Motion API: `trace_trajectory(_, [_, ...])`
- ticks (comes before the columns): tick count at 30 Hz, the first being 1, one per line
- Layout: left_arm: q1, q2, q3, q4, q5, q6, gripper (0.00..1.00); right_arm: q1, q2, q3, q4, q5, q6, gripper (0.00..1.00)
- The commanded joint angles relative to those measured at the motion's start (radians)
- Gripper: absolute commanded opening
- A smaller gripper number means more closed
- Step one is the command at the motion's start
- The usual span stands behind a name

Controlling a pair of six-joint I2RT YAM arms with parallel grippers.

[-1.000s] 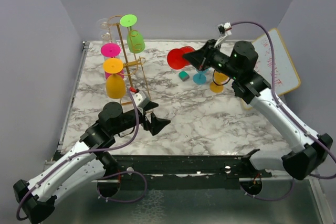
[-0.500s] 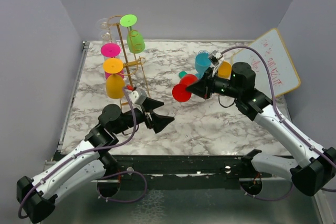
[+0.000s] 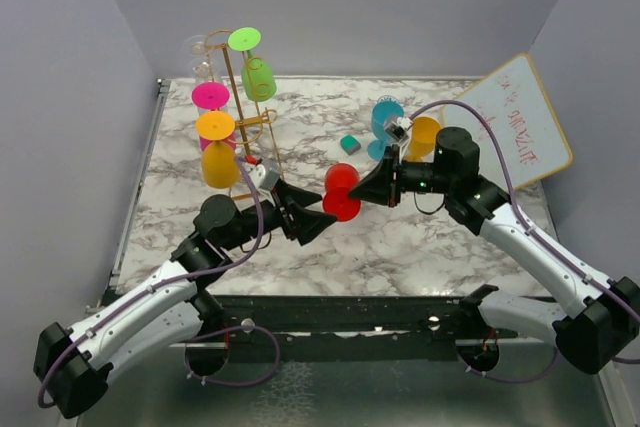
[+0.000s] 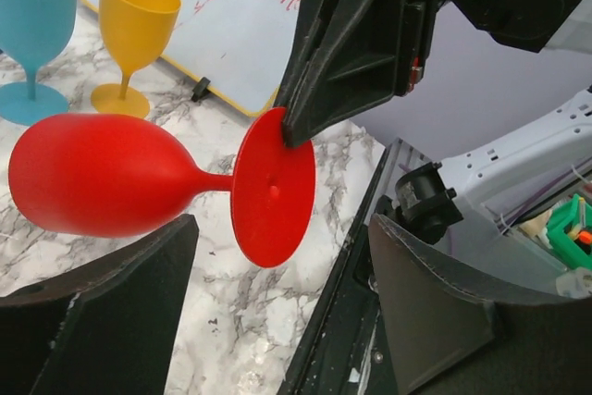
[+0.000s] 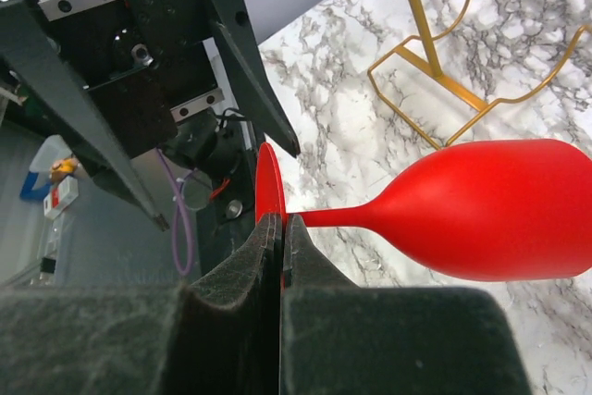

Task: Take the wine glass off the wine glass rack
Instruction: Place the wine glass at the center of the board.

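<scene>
A red wine glass [image 3: 341,192] hangs on its side over the middle of the table. My right gripper [image 3: 366,190] is shut on the rim of its round foot [image 5: 268,187], and the bowl [image 5: 499,210] points away from it. My left gripper [image 3: 314,219] is open right next to the glass. In the left wrist view the foot [image 4: 273,187] dips between that gripper's spread fingers [image 4: 139,275] and touches neither. The gold wine glass rack [image 3: 243,112] stands at the back left with green [image 3: 257,77], pink [image 3: 211,97] and orange [image 3: 218,162] glasses hanging on it.
A blue glass [image 3: 385,122] and an orange glass [image 3: 424,137] stand upright at the back right, with a small teal block [image 3: 350,144] beside them. A whiteboard [image 3: 520,122] leans at the right edge. The rack's wire base [image 5: 435,90] lies to the left of the red glass.
My right arm has carried the red glass from the back right down to the table's middle. My left gripper has moved up to meet it, and its jaws have narrowed a little.
</scene>
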Motion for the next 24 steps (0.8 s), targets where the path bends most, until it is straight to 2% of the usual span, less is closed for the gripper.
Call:
trace_trajectory(1, [0.004, 0.047, 0.021, 0.032, 0.026, -0.036, 0.72, -0.006, 0.001, -0.026, 0.091, -0.066, 0.021, 0.01])
trace_trajectory(3, [0.004, 0.071, 0.025, 0.032, 0.042, -0.042, 0.70, -0.006, -0.001, -0.043, 0.115, -0.066, 0.030, 0.01])
trace_trajectory(10, [0.004, 0.076, 0.035, 0.032, -0.011, -0.031, 0.52, -0.006, 0.011, -0.054, 0.155, -0.055, 0.046, 0.00])
trace_trajectory(14, [0.004, 0.105, 0.047, 0.032, 0.016, -0.032, 0.32, -0.006, 0.012, -0.043, 0.127, -0.052, 0.045, 0.01])
trace_trajectory(18, [0.004, 0.116, 0.043, 0.032, 0.032, -0.045, 0.29, -0.006, 0.006, -0.062, 0.134, -0.062, 0.042, 0.00])
trace_trajectory(21, [0.004, 0.101, 0.036, 0.032, 0.017, -0.038, 0.21, -0.006, 0.009, -0.062, 0.134, -0.058, 0.050, 0.01])
trace_trajectory(24, [0.004, 0.088, 0.036, 0.032, 0.009, -0.030, 0.17, -0.006, 0.019, -0.068, 0.151, -0.048, 0.078, 0.01])
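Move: The red wine glass is held on its side, bowl pointing away from the robot. The middle of its foot is about 4 cm right of the left hand, 1 cm ahead and 1 cm lower; from the right hand it is some 2 cm left, 1 cm back and 2 cm down. From the left hand, the blue glass stands roughly 22 cm ahead, 15 cm right and 13 cm lower, and the rack's nearer orange glass hangs about 11 cm ahead, 23 cm left, level with it. The red glass's foot stays pinched in the right fingertips, that hand all but still, while the left hand eases down, right and a little forward to its free edge, about 3 cm in all. The drop comes first; with the left fingertips on either side of the lower left rim, the fingers keep closing from wide open to nearly shut, coming onto the disc. ##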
